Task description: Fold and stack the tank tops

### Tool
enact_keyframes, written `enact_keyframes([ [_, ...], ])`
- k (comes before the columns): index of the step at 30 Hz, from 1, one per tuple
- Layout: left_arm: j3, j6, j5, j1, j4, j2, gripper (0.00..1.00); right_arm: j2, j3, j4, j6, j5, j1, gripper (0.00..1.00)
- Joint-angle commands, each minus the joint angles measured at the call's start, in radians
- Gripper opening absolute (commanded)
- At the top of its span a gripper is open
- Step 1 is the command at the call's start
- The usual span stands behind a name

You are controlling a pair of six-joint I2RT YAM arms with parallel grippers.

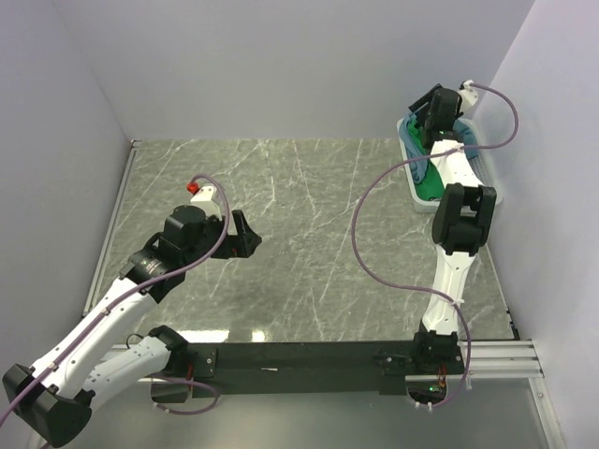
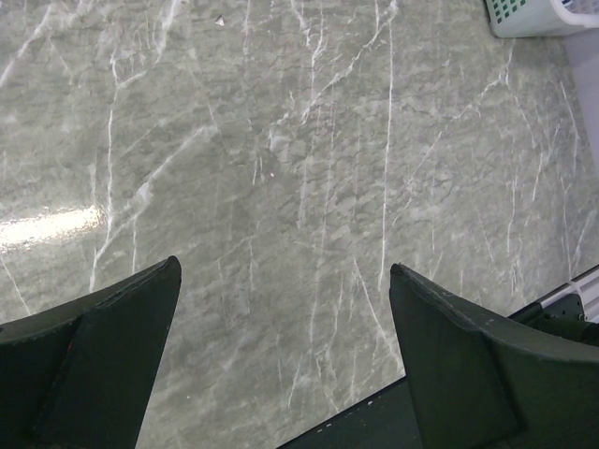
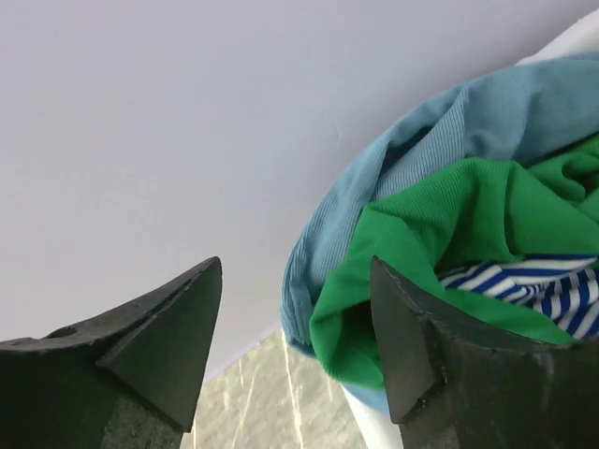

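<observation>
The tank tops lie bunched in a white basket at the far right of the table. In the right wrist view the green top spills over the rim, the teal-blue one wraps around it, and the navy-and-white striped one shows beneath. My right gripper is open over the basket's far end. The hanging green fold sits just inside its right finger, and nothing is gripped. My left gripper hovers open above bare marble.
The basket corner shows at the top right of the left wrist view. White walls close in the table at the back and on both sides. A black rail runs along the near edge between the arm bases.
</observation>
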Motion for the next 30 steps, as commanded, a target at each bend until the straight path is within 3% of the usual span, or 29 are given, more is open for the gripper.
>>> enact_keyframes([
  [1, 0.015, 0.016, 0.014, 0.004, 0.033, 0.006, 0.99, 0.041, 0.054, -0.022, 0.0, 0.029, -0.011, 0.7],
  [10, 0.012, 0.011, 0.013, 0.004, 0.034, 0.008, 0.99, 0.049, 0.003, -0.022, 0.001, 0.026, -0.018, 0.67],
  [13, 0.011, 0.011, 0.008, 0.004, 0.033, 0.008, 0.99, 0.061, 0.014, -0.048, 0.009, 0.02, -0.02, 0.55],
  [16, 0.012, 0.01, 0.011, 0.004, 0.031, 0.009, 0.99, 0.05, 0.005, -0.044, 0.012, 0.02, -0.023, 0.31],
  [17, 0.014, 0.01, 0.014, 0.004, 0.03, 0.006, 0.99, 0.046, 0.01, -0.045, 0.014, 0.018, -0.023, 0.12],
  [18, 0.012, 0.01, 0.014, 0.004, 0.031, 0.008, 0.99, 0.043, 0.014, -0.056, 0.015, 0.017, -0.024, 0.02],
  [30, 0.009, 0.005, 0.028, 0.006, 0.039, -0.006, 0.99, -0.34, -0.203, 0.077, 0.04, 0.096, -0.015, 0.0],
])
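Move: Your right gripper, fingers part open, hovers over the far left part of the basket; the fold of the green tank top to grip is about 5 cm below and 1 cm to its right, level fore and aft. The blue top's near-left stretch lies some 8 cm back and 4 cm left, the striped top roughly 5 cm back and 7 cm right, the basket's middle about 14 cm back and 5 cm right. From the left gripper the green fold lies roughly 40 cm ahead and 47 cm to the right. Sink the right gripper about 5 cm onto the green tank top's fold, easing a centimetre right and tipping the fingers slightly down. Shut the fingers fully there to pinch the cloth between the tips, then, keeping the grip, raise the hand nearly 5 cm and draw it back some 4 cm, still over the basket. ##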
